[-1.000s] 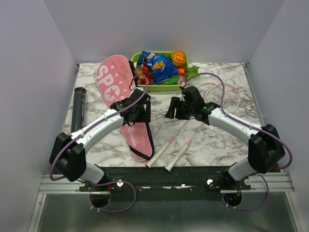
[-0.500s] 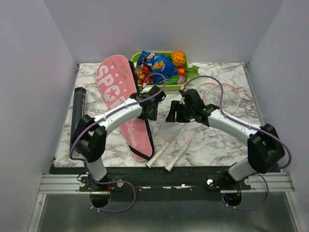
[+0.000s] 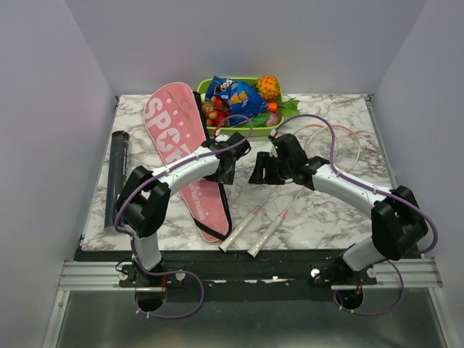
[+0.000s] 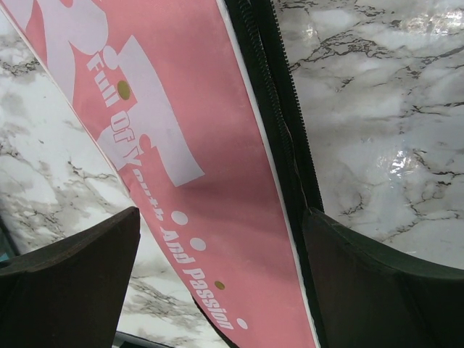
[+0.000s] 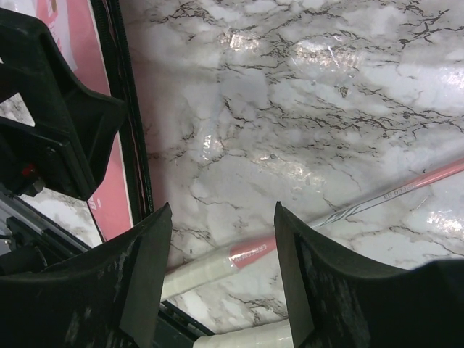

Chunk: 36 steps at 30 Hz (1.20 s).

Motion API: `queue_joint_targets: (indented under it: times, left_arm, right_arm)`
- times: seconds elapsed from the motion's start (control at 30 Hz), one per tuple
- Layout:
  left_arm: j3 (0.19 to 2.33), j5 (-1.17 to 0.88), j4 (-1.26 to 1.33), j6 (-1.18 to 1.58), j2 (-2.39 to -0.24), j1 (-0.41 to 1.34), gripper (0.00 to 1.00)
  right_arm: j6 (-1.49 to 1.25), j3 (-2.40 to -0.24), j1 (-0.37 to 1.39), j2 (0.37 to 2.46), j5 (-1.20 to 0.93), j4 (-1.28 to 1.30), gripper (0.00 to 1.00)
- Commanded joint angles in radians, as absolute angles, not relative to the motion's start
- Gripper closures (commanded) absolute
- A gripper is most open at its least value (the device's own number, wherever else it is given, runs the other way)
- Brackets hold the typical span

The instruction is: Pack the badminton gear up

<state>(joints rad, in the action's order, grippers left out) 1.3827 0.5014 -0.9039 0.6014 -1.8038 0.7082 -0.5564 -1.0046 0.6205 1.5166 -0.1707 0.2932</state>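
The pink "SPORT" bag [image 3: 172,134] lies flat, left of centre. My left gripper [image 3: 229,164] hovers open over the bag's narrow part; in the left wrist view the pink cloth [image 4: 181,167] and its black zip edge [image 4: 279,130] lie under the left gripper [image 4: 221,268]. Two pink rackets [image 3: 279,197] lie side by side, heads overlapping, beside the bag, white handles [image 3: 243,226] toward the near edge. My right gripper [image 5: 225,254] stands open above one racket handle [image 5: 217,264], apart from both fingers. A black tube [image 3: 117,174] lies at the far left.
A green tray [image 3: 250,130] with toy fruit and a blue snack packet [image 3: 239,98] stands at the back, just beyond both grippers. The two grippers hang close together, a small gap between them. Grey walls close in the left, right and back sides.
My left arm has swung to the right, but its open gripper has shifted only a little at the bag's right edge, close to the right gripper. The right gripper has barely moved.
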Motion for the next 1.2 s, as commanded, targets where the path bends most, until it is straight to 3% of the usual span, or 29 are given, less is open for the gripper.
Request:
queue_joint_targets:
  times: [0.0, 0.43, 0.63, 1.03, 1.17]
  left_arm:
    - [1.405, 0.534, -0.922, 0.615, -1.827, 0.715, 0.01]
    - [1.399, 0.538, -0.920, 0.615, -1.850, 0.718, 0.03]
    - [1.381, 0.535, -0.905, 0.609, -1.859, 0.719, 0.16]
    - [1.264, 0.492, -0.835, 0.618, -1.861, 0.719, 0.53]
    - [1.226, 0.473, -0.812, 0.623, -1.862, 0.719, 0.70]
  right_arm:
    - [-0.541, -0.986, 0.623, 1.517, -0.189, 0.281, 0.34]
    - [-0.538, -0.985, 0.623, 1.535, -0.207, 0.276, 0.35]
    - [-0.537, -0.983, 0.623, 1.540, -0.213, 0.276, 0.36]
    - [-0.531, -0.976, 0.623, 1.546, -0.221, 0.276, 0.36]
    - [-0.532, -0.974, 0.623, 1.546, -0.222, 0.275, 0.36]
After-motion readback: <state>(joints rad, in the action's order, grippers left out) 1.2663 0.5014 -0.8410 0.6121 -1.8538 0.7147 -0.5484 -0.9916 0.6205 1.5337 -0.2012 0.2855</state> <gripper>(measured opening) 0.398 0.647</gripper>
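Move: The pink racket bag's black zipped edge, at the stretch between the left hand's open fingers, lies about 5 cm below that hand and 2 cm to its right. The nearer racket grip is roughly 15 cm back and 6 cm right of the left hand, the farther grip some 16 cm back and 15 cm right. From the right hand, the same stretch of edge is about 14 cm left, 1 cm ahead and 8 cm down. The left hand sinks about 5 cm onto the bag's black edge, closing its fingers around it, easing back and left. ##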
